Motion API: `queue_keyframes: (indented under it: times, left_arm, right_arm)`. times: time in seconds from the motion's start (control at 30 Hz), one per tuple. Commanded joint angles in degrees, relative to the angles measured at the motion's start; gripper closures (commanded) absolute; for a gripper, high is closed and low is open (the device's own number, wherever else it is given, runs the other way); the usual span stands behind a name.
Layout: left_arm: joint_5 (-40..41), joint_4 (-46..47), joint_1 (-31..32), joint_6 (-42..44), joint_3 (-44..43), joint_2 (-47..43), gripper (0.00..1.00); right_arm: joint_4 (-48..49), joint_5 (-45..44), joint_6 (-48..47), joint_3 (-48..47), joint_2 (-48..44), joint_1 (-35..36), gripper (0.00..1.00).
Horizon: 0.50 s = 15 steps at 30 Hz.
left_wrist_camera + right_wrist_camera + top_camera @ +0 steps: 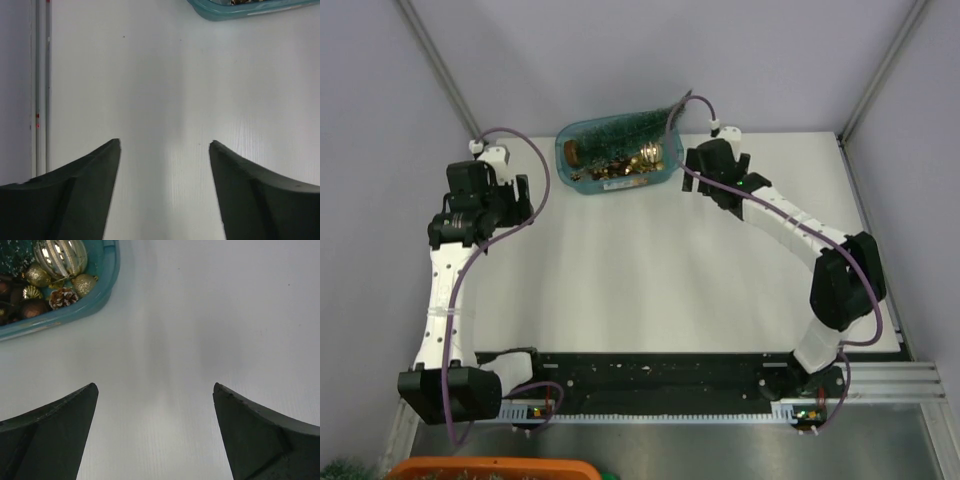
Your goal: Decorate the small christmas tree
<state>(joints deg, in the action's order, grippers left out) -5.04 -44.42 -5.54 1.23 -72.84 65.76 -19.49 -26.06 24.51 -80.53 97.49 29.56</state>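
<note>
The small christmas tree (pixel 625 132) lies on its side in a translucent blue oval tray (pixel 610 190) at the back of the table, its brown base (pixel 572 152) to the left. Gold and brown ornaments (pixel 642 158) fill the tray beside it. My left gripper (pixel 525 195) hovers left of the tray, open and empty (pixel 165 145); only the tray's rim (pixel 240 10) shows at the top of its view. My right gripper (pixel 695 168) sits just right of the tray, open wide with nothing in it (pixel 155 387). Its view shows the tray's corner (pixel 102 292), a striped gold bauble (pixel 60 257) and a pine cone (pixel 62 297).
White tabletop spreads between the arms. An orange bin (pixel 490 468) with a bit of green foliage (pixel 345 468) beside it lies below the near edge. Metal frame posts stand at the back corners, and a rail (pixel 41 85) runs along the left edge.
</note>
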Motion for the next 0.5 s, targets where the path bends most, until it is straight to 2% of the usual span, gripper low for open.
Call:
queue_keyframes:
  times: [0.0, 0.03, 0.07, 0.17, 0.3, 0.47]
  left_arm:
    - [1.17, 0.48, -0.26, -1.06, 0.5, -1.95, 0.14]
    - [1.61, 0.39, -0.35, -1.06, 0.5, -2.12, 0.02]
    - [1.44, 0.3, -0.26, -1.15, 0.59, -2.3, 0.01]
    - [-0.31, -0.4, -0.35, -1.06, 0.77, -2.56, 0.01]
    - [-2.95, -0.75, -0.35, -0.62, 1.38, -3.35, 0.01]
    - [-4.54, -1.19, -0.35, -0.53, 1.91, -3.62, 0.01]
  right_arm:
    - [0.58, 1.52, -3.07, -4.63, 0.33, 1.29, 0.01]
    - [1.29, 3.54, -3.33, -4.63, 0.42, 1.2, 0.01]
    - [1.9, 6.17, -3.5, -5.33, 1.03, 1.2, 0.01]
    - [-0.45, 8.41, -2.81, -10.32, 4.97, 1.46, 0.01]
    - [-8.19, -1.16, -2.81, -22.37, 13.06, 3.66, 0.05]
    - [-5.92, -5.48, 1.06, -26.86, 19.22, 4.01, 0.07]
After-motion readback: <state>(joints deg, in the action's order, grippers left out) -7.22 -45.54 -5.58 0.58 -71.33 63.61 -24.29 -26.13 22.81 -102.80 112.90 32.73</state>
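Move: Ahead and to the left of the right hand lies the christmas tree, its middle about 13 cm farther out, 22 cm left and 12 cm below, along the back of the teal tub. The tub's middle is some 7 cm ahead and 24 cm left; the gold striped ornament about 7 cm ahead, 16 cm left, and the pine cone roughly 2 cm ahead, 15 cm left, both about 14 cm lower. From the left hand the tree is some 24 cm ahead, 30 cm right and 19 cm below. Swinging left towards the tub's right end, the empty right hand first slides sideways, then reaches forward too, about 6 cm left and 5 cm forward in all, rising a couple of centimetres on the way; its fingers stay wide open and touch nothing. The left hand, away from everything, opens its fingers fully and eases back about 1 cm. ##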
